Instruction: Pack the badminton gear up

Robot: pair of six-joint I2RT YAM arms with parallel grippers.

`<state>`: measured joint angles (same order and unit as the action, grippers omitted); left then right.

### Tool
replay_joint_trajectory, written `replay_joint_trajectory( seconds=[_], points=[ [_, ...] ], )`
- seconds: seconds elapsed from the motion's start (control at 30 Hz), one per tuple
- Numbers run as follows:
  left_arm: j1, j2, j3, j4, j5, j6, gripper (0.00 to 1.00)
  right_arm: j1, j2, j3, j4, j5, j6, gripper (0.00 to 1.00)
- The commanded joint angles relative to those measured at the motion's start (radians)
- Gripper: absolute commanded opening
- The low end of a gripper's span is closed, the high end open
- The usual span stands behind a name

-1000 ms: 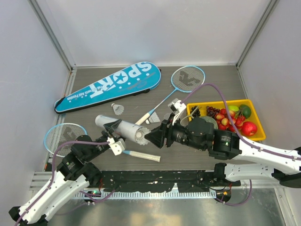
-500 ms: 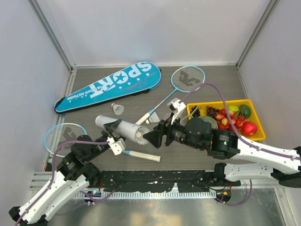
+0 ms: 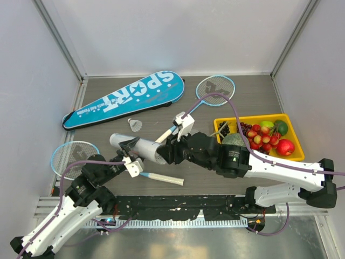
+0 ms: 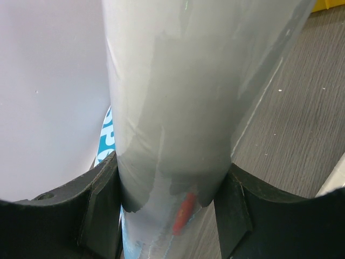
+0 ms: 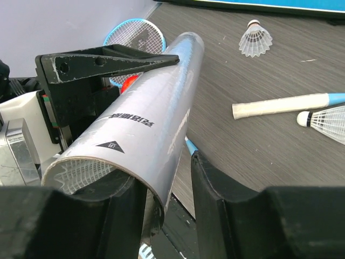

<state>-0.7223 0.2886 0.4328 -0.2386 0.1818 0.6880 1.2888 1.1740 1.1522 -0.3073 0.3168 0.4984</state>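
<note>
My left gripper (image 3: 129,146) (image 4: 170,172) is shut on the long white tube (image 3: 141,147) (image 4: 178,97), which it holds tilted above the table. My right gripper (image 3: 164,153) (image 5: 164,178) is open at the tube's (image 5: 145,124) open mouth. The tube's rim sits between its jaws, and white feathers show inside the mouth. The blue SPORT bag (image 3: 129,96) lies at the back left. One racket (image 3: 215,89) lies at the back and the other racket (image 3: 73,157) at the near left. Loose shuttlecocks (image 3: 135,125) (image 5: 255,39) (image 5: 326,122) lie on the table.
A yellow tray (image 3: 253,117) of fruit stands on the right, partly under my right arm. A small red ball (image 5: 129,83) shows behind the tube, by the left racket head. The pale racket handle (image 5: 280,106) lies close in front of the tube. White walls enclose the table.
My right gripper has moved left up to the tube's mouth, and its arm now hides the shuttlecock seen there before. The left gripper and tube have stayed put.
</note>
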Motion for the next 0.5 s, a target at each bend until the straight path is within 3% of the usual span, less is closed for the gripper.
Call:
replay_joint_trajectory(
  seconds=[0.0,0.07,0.3,0.47],
  points=[
    [0.001,-0.002,0.026,0.088,0.025,-0.002,0.0,0.004,-0.002,0.038,0.043,0.088,-0.026,0.42],
    [0.001,-0.003,0.024,0.088,0.025,-0.002,0.0,0.004,0.004,0.038,0.04,0.093,-0.027,0.54],
    [0.001,0.001,0.026,0.087,0.027,-0.002,0.0,0.004,0.044,0.043,0.051,0.07,-0.029,0.54],
    [0.001,0.001,0.027,0.088,0.025,-0.002,0.0,0.004,0.075,0.069,0.033,0.073,-0.029,0.64]
  ],
)
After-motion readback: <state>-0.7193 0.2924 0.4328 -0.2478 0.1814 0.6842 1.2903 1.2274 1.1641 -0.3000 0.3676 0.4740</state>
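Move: The mouth of the tube, already held up by the left gripper, lies right by the right hand, about 2 cm back, 2 cm left and 1 cm lower. The upper racket's handle lies 11 cm ahead and 4 cm left, with a loose shuttlecock 14 cm ahead and 4 cm right; the lower racket's handle is 6 cm back and 2 cm left, all some 20 cm below. From the left hand the mouth is some 12 cm right, 3 cm back and 5 cm higher. Spread the right fingers from under half to nearly two-thirds open to let go of the shuttlecock in the tube's mouth, keeping one fingertip just inside the rim and the other outside. Meanwhile ease the right hand about 1 cm forward across the mouth, then about 1 cm down with a slight drift left. Keep the left gripper's hold on the tube, steady. ##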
